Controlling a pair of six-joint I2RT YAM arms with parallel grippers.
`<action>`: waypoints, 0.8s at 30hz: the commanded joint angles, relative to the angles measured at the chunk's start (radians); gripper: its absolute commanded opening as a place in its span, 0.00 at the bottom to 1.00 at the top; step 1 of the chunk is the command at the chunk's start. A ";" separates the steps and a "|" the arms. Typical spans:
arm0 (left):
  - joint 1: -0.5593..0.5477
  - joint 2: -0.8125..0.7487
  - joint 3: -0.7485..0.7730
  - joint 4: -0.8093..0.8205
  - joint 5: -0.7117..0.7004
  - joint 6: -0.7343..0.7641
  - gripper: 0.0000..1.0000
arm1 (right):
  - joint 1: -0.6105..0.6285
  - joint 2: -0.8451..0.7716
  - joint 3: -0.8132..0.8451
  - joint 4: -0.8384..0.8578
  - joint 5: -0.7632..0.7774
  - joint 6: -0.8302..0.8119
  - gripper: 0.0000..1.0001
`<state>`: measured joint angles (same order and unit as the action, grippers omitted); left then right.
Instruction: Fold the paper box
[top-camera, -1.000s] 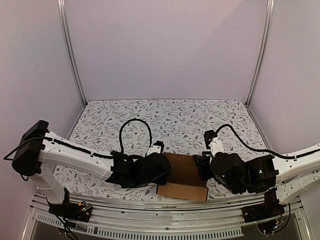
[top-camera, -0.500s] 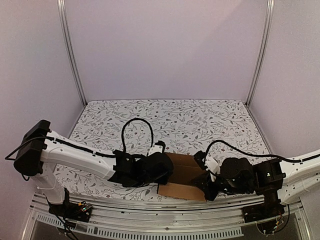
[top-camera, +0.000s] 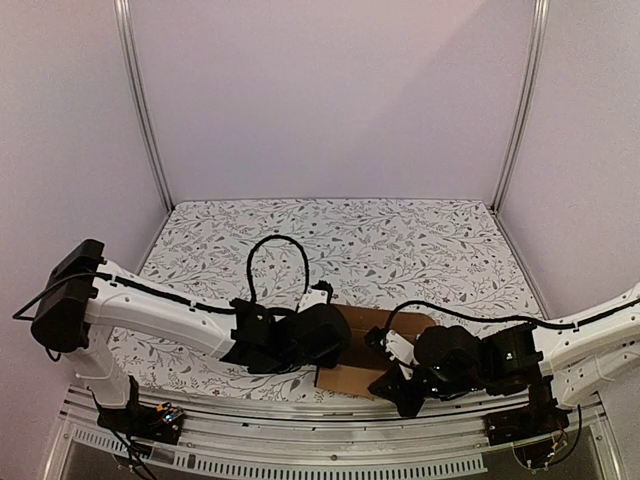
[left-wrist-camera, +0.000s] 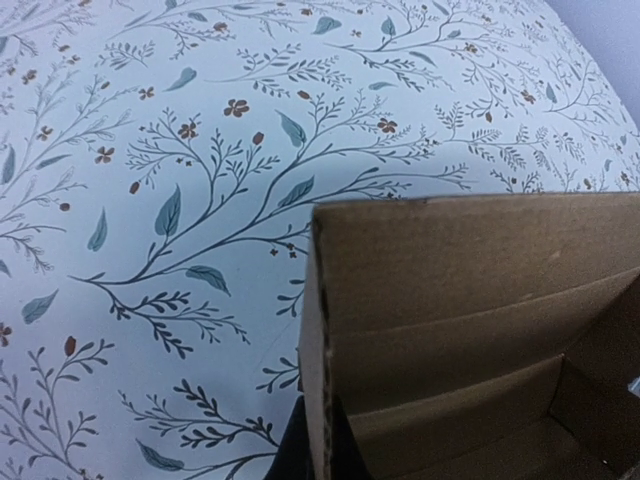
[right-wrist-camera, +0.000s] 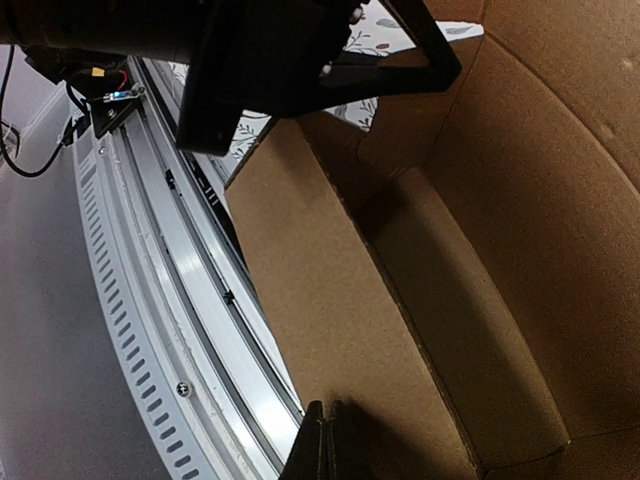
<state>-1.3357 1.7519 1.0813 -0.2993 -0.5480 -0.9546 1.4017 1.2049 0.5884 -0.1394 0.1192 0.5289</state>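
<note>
The paper box (top-camera: 366, 346) is a brown cardboard tray with raised walls, lying near the table's front edge between both arms. My left gripper (top-camera: 333, 343) is at its left side. In the left wrist view the left gripper (left-wrist-camera: 320, 455) is shut on the thin upright left wall of the paper box (left-wrist-camera: 470, 300). My right gripper (top-camera: 393, 373) is low at the box's near right corner. In the right wrist view the right gripper (right-wrist-camera: 325, 445) is shut, tips together with nothing between them, over the near panel of the paper box (right-wrist-camera: 330, 300).
The floral tablecloth (top-camera: 350, 240) covers the table behind the box. A slotted aluminium rail (right-wrist-camera: 190, 290) runs along the near edge, right beside the box. The left arm's black wrist (right-wrist-camera: 290, 50) hangs over the box's far left corner. A black cable (top-camera: 275, 245) loops above the left arm.
My right arm has swung from the box's right side down to its near right corner, and its jaws have shut. The left arm has edged slightly right, still holding the wall.
</note>
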 joint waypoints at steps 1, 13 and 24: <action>-0.017 0.033 0.005 -0.064 0.008 0.001 0.00 | -0.038 0.051 0.001 0.010 -0.013 0.020 0.00; -0.017 0.029 -0.001 -0.080 0.026 0.055 0.00 | -0.137 0.087 0.001 -0.022 -0.013 0.066 0.00; 0.002 -0.046 -0.014 -0.099 -0.014 0.133 0.28 | -0.158 0.135 0.036 -0.037 -0.034 0.025 0.00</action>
<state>-1.3346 1.7466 1.0847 -0.3527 -0.5770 -0.8688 1.2663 1.2953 0.6296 -0.0814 0.0582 0.5774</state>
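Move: The right hand, fingers shut, is at the box's near wall, whose middle lies about 3 cm to its left, 1 cm ahead and a couple of centimetres below. The left wall is some 10 cm to its left and 6 cm ahead; the raised lid is about 14 cm ahead, 1 cm to the right. The left hand holds that left wall right between its fingers, 2 cm below its hand point. From it the near wall's middle lies roughly 6 cm back and 6 cm right. With its shut fingertips against the outer face of the near wall, the right hand pushes the box forward about 4 cm, drifting slightly left, staying level and swinging a few degrees clockwise. The left hand keeps the left wall between its fingers, eases about 1 cm left, and near the end starts to open to about a quarter. ##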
